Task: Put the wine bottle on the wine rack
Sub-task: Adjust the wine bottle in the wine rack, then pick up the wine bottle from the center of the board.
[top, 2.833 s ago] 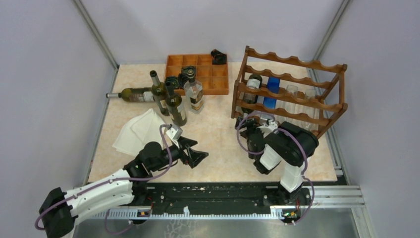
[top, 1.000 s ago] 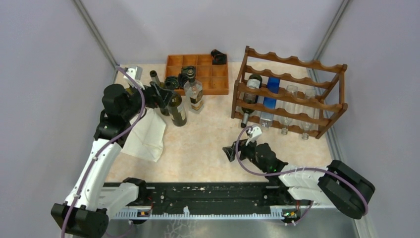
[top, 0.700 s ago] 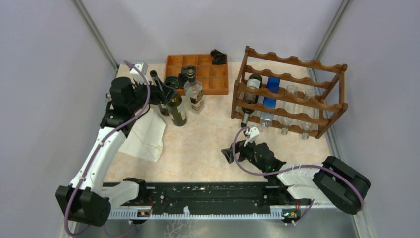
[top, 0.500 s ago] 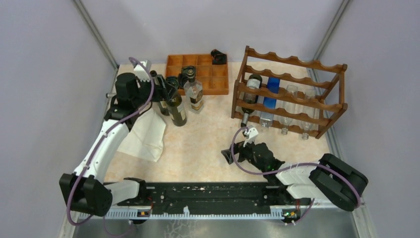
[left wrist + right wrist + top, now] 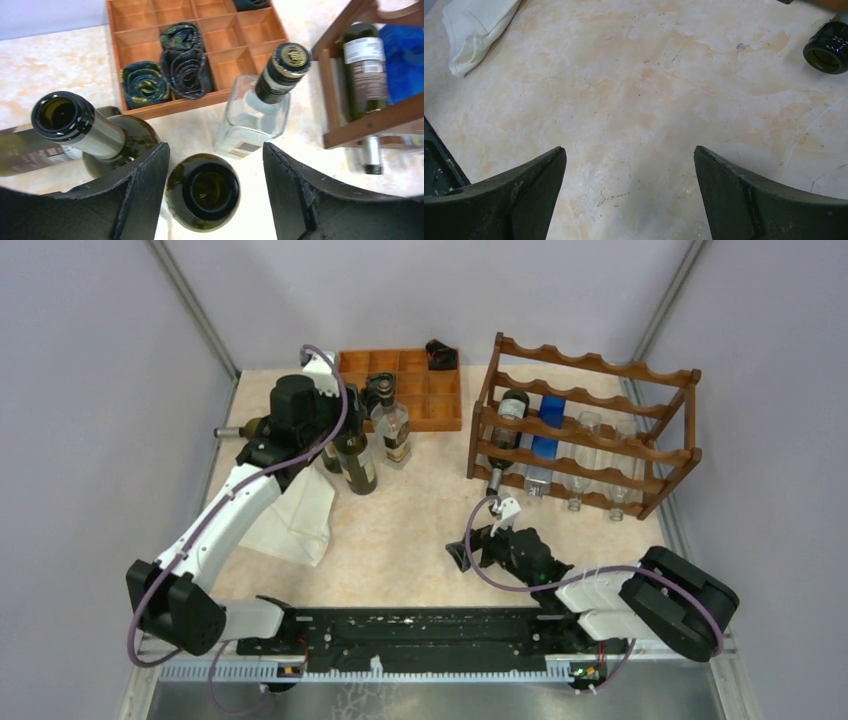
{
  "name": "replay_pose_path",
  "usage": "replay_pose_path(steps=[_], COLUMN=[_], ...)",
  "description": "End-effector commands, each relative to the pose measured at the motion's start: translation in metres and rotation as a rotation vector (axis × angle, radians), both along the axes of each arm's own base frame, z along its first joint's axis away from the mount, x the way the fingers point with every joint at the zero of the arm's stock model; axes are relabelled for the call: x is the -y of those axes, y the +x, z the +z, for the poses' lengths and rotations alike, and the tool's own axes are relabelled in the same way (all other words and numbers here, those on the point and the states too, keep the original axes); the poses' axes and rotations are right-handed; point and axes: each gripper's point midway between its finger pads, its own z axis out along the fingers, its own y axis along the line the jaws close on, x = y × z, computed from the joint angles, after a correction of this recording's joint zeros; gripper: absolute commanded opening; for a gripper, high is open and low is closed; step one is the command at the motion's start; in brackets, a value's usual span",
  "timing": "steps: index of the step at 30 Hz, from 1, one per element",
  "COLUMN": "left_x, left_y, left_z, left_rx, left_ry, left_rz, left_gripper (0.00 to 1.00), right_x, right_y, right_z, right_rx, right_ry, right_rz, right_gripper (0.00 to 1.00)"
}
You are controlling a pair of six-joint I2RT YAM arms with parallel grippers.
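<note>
The wine bottle (image 5: 357, 462), dark green and uncorked, stands upright at the back left of the table. In the left wrist view its mouth (image 5: 202, 192) sits between my left gripper's (image 5: 215, 160) fingers. Both fingers stand off the neck by a similar gap, so the gripper is open around the neck. From above, the left gripper (image 5: 335, 430) hangs over the bottle. The reddish-brown wine rack (image 5: 590, 430) stands at the back right and holds a dark bottle (image 5: 510, 415) and clear ones. My right gripper (image 5: 458, 552) is open and empty, low over the table (image 5: 629, 150).
A second upright green bottle (image 5: 65, 120), a lying bottle (image 5: 250, 427) and a clear square bottle (image 5: 255, 115) crowd the wine bottle. An orange compartment tray (image 5: 440, 410) with rolled items lies behind them. A white cloth (image 5: 300, 515) lies at the left.
My left arm has moved back and up from the front of the table to above the wine bottle, and its jaws have narrowed around the neck. The right gripper has moved away from the rack and opened wider.
</note>
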Motion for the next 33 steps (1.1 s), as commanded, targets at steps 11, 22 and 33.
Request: replay_pose_path(steps=[11,22,33], left_x=[0.001,0.041,0.058], left_y=[-0.007,-0.096,-0.14], left_z=[0.0,0.028,0.01], left_rx=[-0.037,-0.004,-0.004], left_ry=[0.074,-0.279,-0.704], left_rz=[-0.027,-0.314,-0.394], left_gripper=[0.07,0.0,0.0], right_x=[-0.012,-0.023,-0.051], right_y=[0.005,-0.012,-0.035], right_z=[0.029,0.075,0.096], right_rx=[0.066,0.188,0.271], right_ry=[0.077,0.117,0.01], right_rz=[0.018,0.165,0.452], right_gripper=[0.97,0.96,0.96])
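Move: The wine bottle to take stands upright with its neck practically between the left fingers, about 1 cm ahead, its middle some 11 cm below them. The clear square bottle is about 8 cm ahead and 7 cm right of that hand, the other standing wine bottle 7 cm ahead and 6 cm left. From the right hand the bottle to take is roughly 11 cm ahead, 22 cm left and 11 cm higher; the racked wine bottle is 21 cm ahead and 8 cm right. Ease the left gripper a touch forward and down and pinch the wine bottle's neck, then draw it back about 14 cm, drifting some 5 cm right and slightly down, rolling its left side down some 25 degrees and turning clockwise. Meanwhile raise the open right gripper 8 cm, edging left and back, turning counter-clockwise to meet the bottle's base. ##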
